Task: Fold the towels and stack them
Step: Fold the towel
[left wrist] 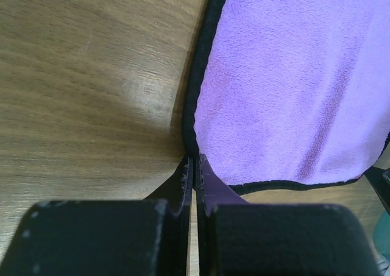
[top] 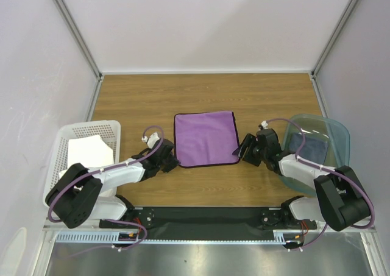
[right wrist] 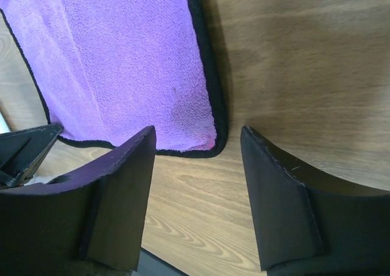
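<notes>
The purple towel (top: 205, 138) lies flat and spread on the wooden table between both arms. My left gripper (top: 172, 163) is at its near left corner. In the left wrist view the left gripper (left wrist: 194, 161) is shut, with the black hem of the purple towel (left wrist: 292, 87) pinched between its tips. My right gripper (top: 245, 149) is at the near right corner. In the right wrist view the right gripper (right wrist: 198, 134) is open, straddling the corner of the purple towel (right wrist: 122, 63) without gripping it. The white towel (top: 90, 151) lies in the basket. The navy towel (top: 308, 147) lies in the bin.
A white perforated basket (top: 72, 131) stands at the left edge of the table. A translucent teal bin (top: 339, 137) stands at the right edge. Bare wood table (top: 201, 96) stretches behind the purple towel to the back wall.
</notes>
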Robot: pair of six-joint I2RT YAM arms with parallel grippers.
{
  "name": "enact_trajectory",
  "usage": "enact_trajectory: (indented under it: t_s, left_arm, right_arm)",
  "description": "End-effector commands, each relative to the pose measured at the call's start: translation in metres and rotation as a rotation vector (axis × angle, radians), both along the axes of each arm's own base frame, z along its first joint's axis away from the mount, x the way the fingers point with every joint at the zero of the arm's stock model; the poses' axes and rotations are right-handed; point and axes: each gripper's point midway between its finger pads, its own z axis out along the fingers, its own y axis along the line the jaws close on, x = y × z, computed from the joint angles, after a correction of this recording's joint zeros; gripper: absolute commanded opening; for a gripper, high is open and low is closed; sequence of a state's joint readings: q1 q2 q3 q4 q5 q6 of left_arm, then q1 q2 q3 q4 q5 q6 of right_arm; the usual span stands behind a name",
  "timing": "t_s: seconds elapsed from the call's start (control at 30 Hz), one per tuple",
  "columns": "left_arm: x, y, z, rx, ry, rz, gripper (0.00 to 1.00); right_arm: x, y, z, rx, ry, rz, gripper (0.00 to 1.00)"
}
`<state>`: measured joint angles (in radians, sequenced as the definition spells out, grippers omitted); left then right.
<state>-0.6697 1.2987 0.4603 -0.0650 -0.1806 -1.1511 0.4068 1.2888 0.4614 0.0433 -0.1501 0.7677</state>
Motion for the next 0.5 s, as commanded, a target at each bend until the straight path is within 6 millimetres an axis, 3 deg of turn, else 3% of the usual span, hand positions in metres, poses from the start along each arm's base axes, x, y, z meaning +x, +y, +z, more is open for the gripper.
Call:
enact_trajectory:
  t_s: [0.0,0.17,0.3,0.4,0.47]
  left_arm:
    - [0.003,0.003,0.002,0.034,-0.010,0.002,0.00]
    - [0.002,0.003,0.003,0.040,-0.012,-0.008,0.01]
    - [0.004,0.003,0.004,0.044,-0.016,-0.009,0.00]
    - [0.004,0.005,0.005,0.054,-0.017,-0.004,0.00]
    - [0.005,0.006,0.008,0.062,-0.022,-0.004,0.00]
  right_arm:
    - [-0.004,0.004,-0.009,0.008,0.016,0.002,0.62]
    - [-0.003,0.003,-0.020,-0.019,0.030,-0.002,0.59]
    - [-0.004,0.007,-0.022,-0.008,0.045,0.007,0.51]
    - [-0.006,0.006,-0.021,-0.016,0.050,0.005,0.40]
    - [-0.007,0.005,-0.014,-0.018,0.038,0.000,0.28]
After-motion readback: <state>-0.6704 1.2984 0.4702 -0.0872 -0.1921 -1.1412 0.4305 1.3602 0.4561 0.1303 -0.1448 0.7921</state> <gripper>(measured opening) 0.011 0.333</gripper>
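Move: My left hand already has the purple towel's near-left corner between its shut fingers. My right hand is open over the near-right corner, which lies about 1 cm ahead, 1 cm to its left and 2 cm below; that same corner is some 20 cm to the right of my left hand and level with it. From my right hand the towel's middle is roughly 8 cm ahead and 10 cm left, and the dark towel in the bin about 22 cm right and 3 cm ahead. I ease my right hand about 1 cm left and 1 cm down onto the near-right corner, edging slightly forward on the way, and close its fingers to roughly half their gap around the black side hem, not yet shut. My left hand stays put and keeps its pinch on the near-left corner. ##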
